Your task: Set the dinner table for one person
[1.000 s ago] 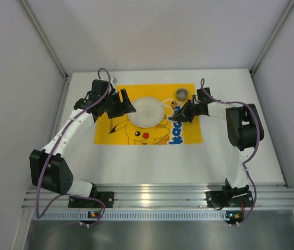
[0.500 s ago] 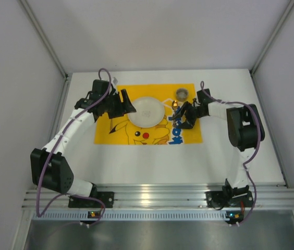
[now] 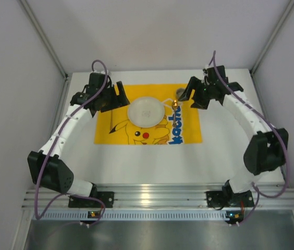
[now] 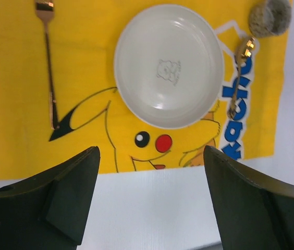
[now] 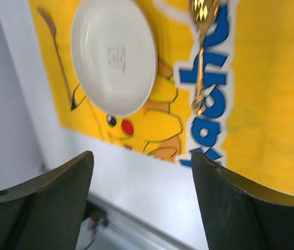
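On the white dinner table [image 3: 147, 161] lies a yellow Pikachu mat [image 3: 188, 133]. A white plate [image 3: 146, 111] sits in its far middle. A gold spoon [image 3: 174, 105] lies on the mat just right of the plate, and a small grey cup [image 3: 181, 94] stands behind it. A gold fork [image 4: 48, 67] lies left of the plate [image 4: 169, 65]. My left gripper [image 3: 120, 94] hovers open over the fork's side, holding nothing. My right gripper [image 3: 191, 91] hovers open beside the cup, apart from the spoon [image 5: 201, 57].
Grey enclosure walls with slanted metal posts close in on the left, right and back. An aluminium rail [image 3: 157, 195] with both arm bases runs along the near edge. Bare table [image 4: 152, 208] lies between the mat and the rail.
My right gripper opened, let go of the spoon beside the plate, and drew up and back toward the far right. My left gripper shifted slightly left and widened a little.
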You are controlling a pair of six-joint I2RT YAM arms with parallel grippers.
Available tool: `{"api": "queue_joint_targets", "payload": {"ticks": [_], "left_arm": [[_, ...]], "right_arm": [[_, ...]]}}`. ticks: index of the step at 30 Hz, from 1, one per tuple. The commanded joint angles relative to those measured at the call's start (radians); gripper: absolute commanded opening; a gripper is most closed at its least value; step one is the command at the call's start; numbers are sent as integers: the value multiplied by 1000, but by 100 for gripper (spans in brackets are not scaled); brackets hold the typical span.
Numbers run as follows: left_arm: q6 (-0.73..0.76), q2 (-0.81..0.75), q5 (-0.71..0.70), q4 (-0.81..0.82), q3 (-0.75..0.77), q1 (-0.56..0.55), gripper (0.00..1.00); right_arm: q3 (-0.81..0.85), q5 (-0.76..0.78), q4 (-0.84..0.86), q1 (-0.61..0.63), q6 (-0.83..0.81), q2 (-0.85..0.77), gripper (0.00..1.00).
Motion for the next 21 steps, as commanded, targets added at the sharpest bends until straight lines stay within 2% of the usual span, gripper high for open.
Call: {"api": "queue_joint_targets", "payload": {"ticks": [1,3,4,5,6,7,9,10,12,13,14,16,19,21], "left_arm": [[19,32,-316,-124,68,10,86],[-19,82,-407,-202,71,28,86],[-24,88,-441,-205,62,34,86],[-24,86,-446,-190,47,39,84],[-3,70,-452,-104,24,40,84],[14,-3,-473,-21,-84,40,84],[69,-118,-551,195,-250,40,84],[89,-244,-580,442,-450,40,85],[190,-361,-623,744,-665,40,83],[233,-454,-617,1040,-868,40,82],[271,-487,-620,1162,-960,40,81],[301,-530,-610,1337,-1120,42,83],[347,-443,-622,1328,-1133,45,84],[390,-344,-610,1415,-1151,47,85]], "right_arm": [[162,399,-109,100,-183,-284,77],[108,624,-25,177,-261,-387,89],[51,645,40,188,-284,-498,99],[-20,644,112,189,-318,-556,100],[-101,629,261,191,-336,-617,100],[-281,620,334,189,-359,-733,100],[-444,624,473,194,-419,-846,100],[-573,623,494,192,-439,-951,100],[-663,612,505,194,-485,-1045,100],[-719,610,493,195,-494,-1121,100],[-740,612,479,197,-498,-1154,100],[-769,619,428,196,-498,-1226,100],[-784,615,381,197,-516,-1285,100],[-792,612,367,196,-528,-1311,100]]}}
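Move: From the right hand the just-laid spoon lies about 1 cm ahead and 4 cm left, some 15 cm below; the plate is about 20 cm left and 2 cm ahead, the cup about 15 cm ahead and 1 cm right. From the left hand the spoon is about 25 cm right and 2 cm ahead, some 20 cm below; the fork is about 11 cm left and 2 cm ahead. Right backs off some 15 cm from the spoon, rising then sinking, opening wide; left swings left and down, 20 cm. ##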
